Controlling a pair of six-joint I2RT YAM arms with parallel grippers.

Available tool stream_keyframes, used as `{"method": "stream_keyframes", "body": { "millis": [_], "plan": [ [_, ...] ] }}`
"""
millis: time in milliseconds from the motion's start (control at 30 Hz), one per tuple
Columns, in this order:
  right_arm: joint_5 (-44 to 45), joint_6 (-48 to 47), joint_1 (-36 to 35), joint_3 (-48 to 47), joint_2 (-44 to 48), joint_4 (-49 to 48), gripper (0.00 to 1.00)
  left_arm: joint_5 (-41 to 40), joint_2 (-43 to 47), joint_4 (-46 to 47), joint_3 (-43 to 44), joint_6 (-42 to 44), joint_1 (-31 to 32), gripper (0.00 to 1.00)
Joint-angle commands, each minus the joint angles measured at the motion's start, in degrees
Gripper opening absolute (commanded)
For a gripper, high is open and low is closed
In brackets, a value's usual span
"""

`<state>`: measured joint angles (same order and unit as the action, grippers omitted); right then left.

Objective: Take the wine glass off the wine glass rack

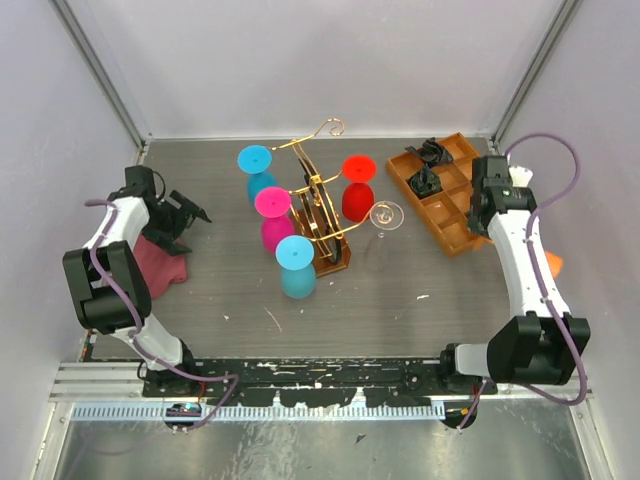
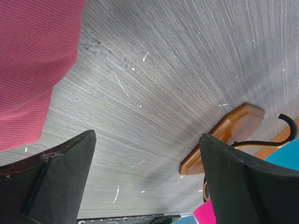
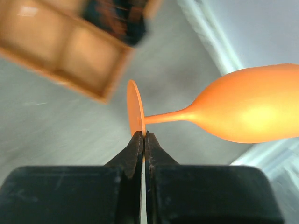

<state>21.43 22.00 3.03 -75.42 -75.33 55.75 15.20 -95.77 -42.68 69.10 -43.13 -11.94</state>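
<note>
The wine glass rack (image 1: 320, 215), gold wire on a brown wooden base (image 2: 224, 135), stands mid-table. Around it are blue (image 1: 256, 160), pink (image 1: 272, 203), teal (image 1: 296, 255) and red (image 1: 357, 170) glasses, plus a clear one (image 1: 385, 215). My right gripper (image 3: 144, 135) is shut on the foot rim of an orange wine glass (image 3: 252, 109), held sideways off the rack. In the top view only a sliver of that orange glass (image 1: 553, 264) shows beside the right forearm. My left gripper (image 2: 147, 177) hangs open and empty over the table, left of the rack.
A pink cloth (image 1: 160, 260) lies under the left arm at the table's left edge. An orange-brown compartmented tray (image 1: 445, 190) with dark, bunched-up cloth items sits at the back right, close to the right wrist. White walls enclose the table on three sides.
</note>
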Motion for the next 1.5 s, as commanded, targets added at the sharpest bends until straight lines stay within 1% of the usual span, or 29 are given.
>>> {"method": "stream_keyframes", "body": {
  "millis": [0,100,200,367,467,533,600,700,767,833,967,1300,1367,1467],
  "plan": [
    [27.5,4.5,0.1,5.6,-1.0,2.8,0.01,2.9,1.6,1.3,-1.3,-0.5,-0.1,1.00],
    [34.1,7.2,0.1,7.5,-5.5,5.0,0.01,4.6,1.3,1.9,-2.0,-1.1,-0.1,0.99],
    [40.9,11.5,-0.2,8.4,-12.7,8.8,0.01,5.5,1.1,2.2,-2.3,-1.6,-0.1,1.00],
    [42.7,16.0,-1.1,8.3,-21.3,10.4,0.01,5.9,2.3,1.4,-2.6,-0.8,-0.1,1.00],
    [45.2,21.0,-1.1,7.3,-27.0,12.5,0.01,6.9,2.9,1.4,-3.1,-0.9,-0.1,0.99],
    [47.1,26.9,-1.1,6.5,-30.8,16.4,0.01,7.8,2.7,2.3,-3.7,-1.7,-0.1,0.99],
    [48.3,29.7,-1.1,6.2,-34.0,18.1,0.01,8.4,2.2,2.7,-4.1,-2.1,-0.1,1.00],
    [48.6,31.2,-1.2,4.7,-38.3,19.6,0.01,8.6,1.7,2.7,-4.4,-1.8,-0.2,0.99],
    [49.0,30.8,-1.2,3.6,-40.5,19.4,0.01,8.3,1.6,2.5,-4.2,-1.3,-0.2,0.99],
    [47.4,25.9,-1.3,3.9,-41.1,15.1,0.01,8.1,1.5,2.3,-4.3,-1.0,-0.3,0.99],
    [44.5,20.4,-1.3,4.4,-42.6,9.9,0.01,8.0,1.2,2.0,-3.7,-0.7,-0.5,0.99],
    [40.2,17.1,-1.4,2.7,-46.7,5.6,0.01,7.3,1.1,1.0,-3.1,0.5,-1.0,0.99],
    [38.2,15.7,-1.4,2.7,-46.5,4.0,0.21,7.1,1.1,0.9,-3.1,0.6,-1.1,0.99],
    [35.0,13.3,-1.4,2.9,-45.9,1.5,0.36,6.9,1.0,0.8,-3.1,0.6,-1.2,0.99]
  ]
}}
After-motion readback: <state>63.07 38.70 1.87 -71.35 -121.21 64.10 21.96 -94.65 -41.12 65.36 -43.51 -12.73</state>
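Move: Some 4 cm back, 16 cm to the right and 17 cm below the right hand, which already holds the orange wine glass by its foot, is the bare table spot where the glass goes. The tray's middle is about 19 cm ahead, 7 cm left and 19 cm down; the clear wine glass hangs roughly 24 cm left, 2 cm ahead and a little lower. From the left hand that spot lies around 82 cm right, 10 cm back and 5 cm lower. Swinging back and to the right past the tray's near corner, then sinking almost straight, the right hand lowers the orange glass about 16 cm towards the bare table, ending some 9 cm farther right. The wrist turns roughly 60 degrees until the fingers point right and downward; only at the very end do they begin to open around the foot, to about a quarter. ##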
